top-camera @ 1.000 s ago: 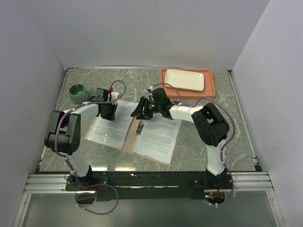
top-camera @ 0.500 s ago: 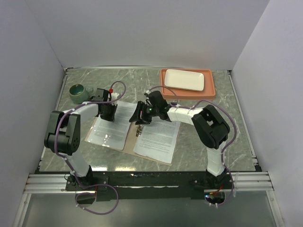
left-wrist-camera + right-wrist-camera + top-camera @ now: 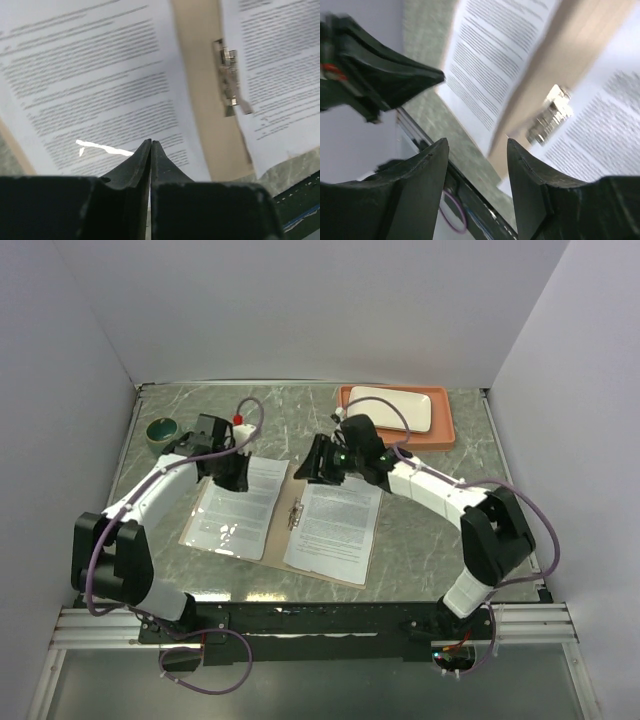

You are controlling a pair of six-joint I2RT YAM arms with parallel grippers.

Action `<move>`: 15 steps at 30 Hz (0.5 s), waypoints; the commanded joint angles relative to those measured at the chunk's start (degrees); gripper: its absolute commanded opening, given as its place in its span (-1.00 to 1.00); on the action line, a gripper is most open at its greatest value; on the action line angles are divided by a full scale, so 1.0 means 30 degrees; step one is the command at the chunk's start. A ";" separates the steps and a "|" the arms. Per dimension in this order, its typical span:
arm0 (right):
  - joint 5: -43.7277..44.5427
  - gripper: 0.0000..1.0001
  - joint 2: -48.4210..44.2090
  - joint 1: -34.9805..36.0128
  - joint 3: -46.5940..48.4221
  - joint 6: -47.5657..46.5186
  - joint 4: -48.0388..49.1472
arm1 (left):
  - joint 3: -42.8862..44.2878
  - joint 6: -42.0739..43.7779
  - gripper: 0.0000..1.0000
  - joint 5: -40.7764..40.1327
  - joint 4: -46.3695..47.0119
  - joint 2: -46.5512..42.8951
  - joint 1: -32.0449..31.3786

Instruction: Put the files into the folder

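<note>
The tan folder (image 3: 276, 540) lies open and flat on the table. A sleeved sheet with glare (image 3: 235, 508) lies on its left half and a plain printed sheet (image 3: 336, 530) on its right half. A metal clip (image 3: 295, 515) sits on the crease. My left gripper (image 3: 235, 480) is shut and empty, hovering over the far part of the left sheet (image 3: 90, 90). My right gripper (image 3: 318, 468) is open and empty above the folder's far edge near the crease. The right wrist view shows the clip (image 3: 550, 117) and the folder strip (image 3: 560, 65) below the open jaws.
A green mug (image 3: 162, 430) stands at the far left, close behind the left arm. A salmon-orange tray (image 3: 445, 428) holding a white plate (image 3: 390, 408) stands at the far right, behind the right arm. White walls enclose the table on three sides.
My right gripper has lifted off the clip area and drawn back toward the far side. My left gripper has risen slightly. The right arm's elbow has swung out to the right.
</note>
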 commanded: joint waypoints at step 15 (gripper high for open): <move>0.4954 -0.64 -0.5254 0.1867 -0.7557 -0.0753 0.4513 | 0.6201 -0.2645 -0.13 -0.0332 0.1804 0.6568 -0.4656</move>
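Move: The clip on the folder's spine lies about 13 cm to the right of my left hand, roughly level with it fore and aft, and some 10 cm below. The left file is almost directly under that hand. For my right hand, the middle of the right file is about 5 cm back, 5 cm to the right and 16 cm down, with the clip about 4 cm to its left, level fore and aft, and as far down. I sweep my left hand about 10 cm to the right, bending forward partway for some 4 cm and sinking slightly, off the left file and towards the clip as its shut fingers open to nearly half. My right hand drops about 6 cm while drawing back as much and a little right, over the right file, its fingers narrowing to a small gap. Both stay clear of the paper. ##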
